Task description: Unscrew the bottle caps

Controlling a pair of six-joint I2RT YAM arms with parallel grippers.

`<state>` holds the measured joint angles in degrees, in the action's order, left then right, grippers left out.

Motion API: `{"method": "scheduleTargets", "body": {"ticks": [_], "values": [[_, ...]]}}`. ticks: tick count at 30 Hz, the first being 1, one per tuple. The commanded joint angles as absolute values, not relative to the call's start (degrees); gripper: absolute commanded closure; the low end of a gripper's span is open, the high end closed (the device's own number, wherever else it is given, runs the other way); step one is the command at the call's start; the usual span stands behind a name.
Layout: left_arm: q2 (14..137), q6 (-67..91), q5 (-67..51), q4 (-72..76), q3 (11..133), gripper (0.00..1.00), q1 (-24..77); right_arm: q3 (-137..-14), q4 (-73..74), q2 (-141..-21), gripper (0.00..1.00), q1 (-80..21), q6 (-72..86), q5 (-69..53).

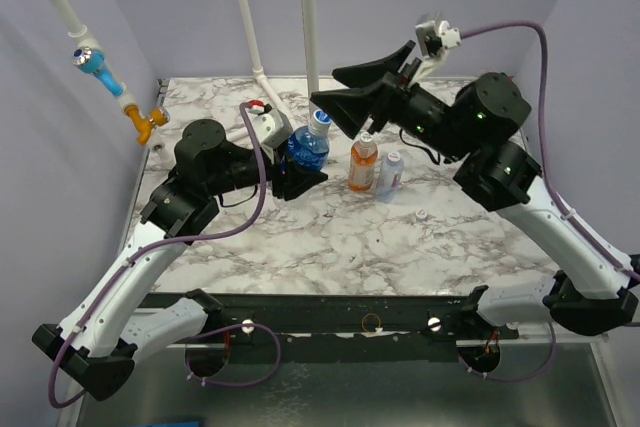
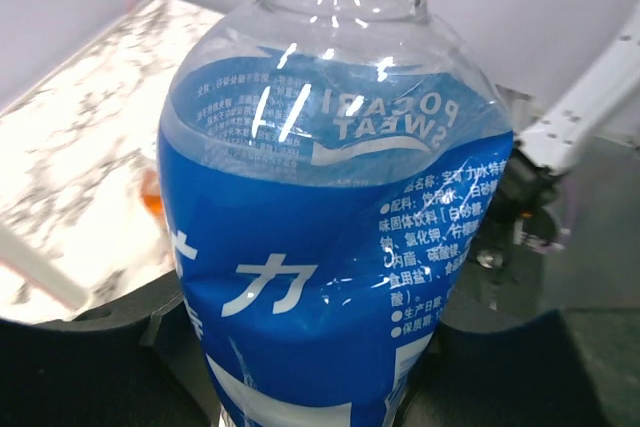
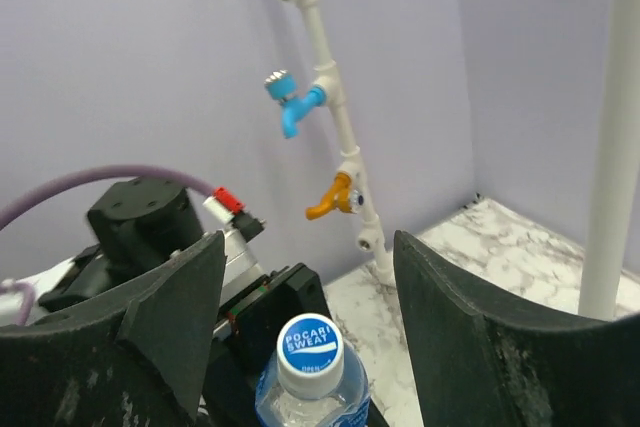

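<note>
My left gripper (image 1: 298,165) is shut on the blue-labelled bottle (image 1: 308,147) (image 2: 330,247), holding it upright; the bottle hides the fingertips in the left wrist view. Its white cap (image 1: 320,119) (image 3: 309,349) with a blue top sits on the neck. My right gripper (image 1: 325,87) (image 3: 308,277) hovers over it, open, its fingers (image 3: 180,317) on either side of the cap and clear of it. An orange bottle (image 1: 363,165) and a small clear bottle (image 1: 392,175) stand just right of the held one. A loose white cap (image 1: 422,215) lies on the marble table (image 1: 330,247).
A white pipe with a blue valve (image 1: 92,60) (image 3: 290,107) and an orange valve (image 1: 147,125) (image 3: 335,197) runs down the left wall. Two white poles (image 1: 310,17) rise at the back of the table. Purple walls close in the left, back and right.
</note>
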<state>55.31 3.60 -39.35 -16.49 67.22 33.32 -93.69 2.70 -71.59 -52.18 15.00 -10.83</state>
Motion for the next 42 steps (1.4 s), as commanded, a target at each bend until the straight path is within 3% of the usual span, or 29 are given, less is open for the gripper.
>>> {"method": "scheduleTargets", "body": {"ticks": [1,11,13,20,25,36,42], "values": [[55.04,-1.89,-26.59,-16.97,66.22,1.0,33.02,-100.78,15.96,-79.12,0.29,-52.47,16.99,-0.81],[54.58,-1.7,-23.68,-16.16,64.82,1.0,33.0,-97.91,11.57,-79.77,0.35,-52.47,19.1,-4.39],[54.74,-1.74,-23.43,-16.03,64.77,1.0,33.04,-96.82,10.47,-79.62,0.41,-52.47,19.48,-4.67],[55.12,-0.87,-23.27,-15.53,64.6,1.0,33.04,-94.76,9.05,-79.29,0.78,-52.47,20.91,-5.45],[55.28,1.33,-27.54,-15.49,65.34,1.0,33.05,-92.96,6.36,-77.3,0.92,-52.39,18.52,-7.51],[56.56,15.92,-65.31,-15.55,70.23,1.0,32.98,-88.68,-1.14,-70.73,0.97,-52.1,10.51,-46.95],[57.13,18.62,-70.87,-15.5,70.85,1.0,32.95,-88.58,-0.53,-71.39,0.95,-51.94,10.71,-57.33]]}}
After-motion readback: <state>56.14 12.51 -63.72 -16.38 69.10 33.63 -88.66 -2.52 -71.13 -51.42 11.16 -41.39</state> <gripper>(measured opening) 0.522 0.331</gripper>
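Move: The cap of the blue-labelled bottle, held upright by the left hand, lies about 3 cm left of the open right hand, level with it fore and aft, and some 5 cm below. From the left hand the cap is roughly 10 cm straight up and 1 cm to the right. On the table, about 45 cm below the right hand, the orange bottle stands 16 cm ahead and 6 cm right of it, the clear bottle 14 cm ahead and 13 cm right. The open right hand drops about 7 cm while going forward and left onto the bottle cap and pinches it, as the left hand, keeping its grip on the bottle, carries it some 5 cm forward and slightly down. Then both hands sweep back together about 12 cm, rising a few centimetres, with the left turning the bottle clockwise almost 40 degrees while the right turns the other way about 30 degrees, its fingers still shut on the cap. ##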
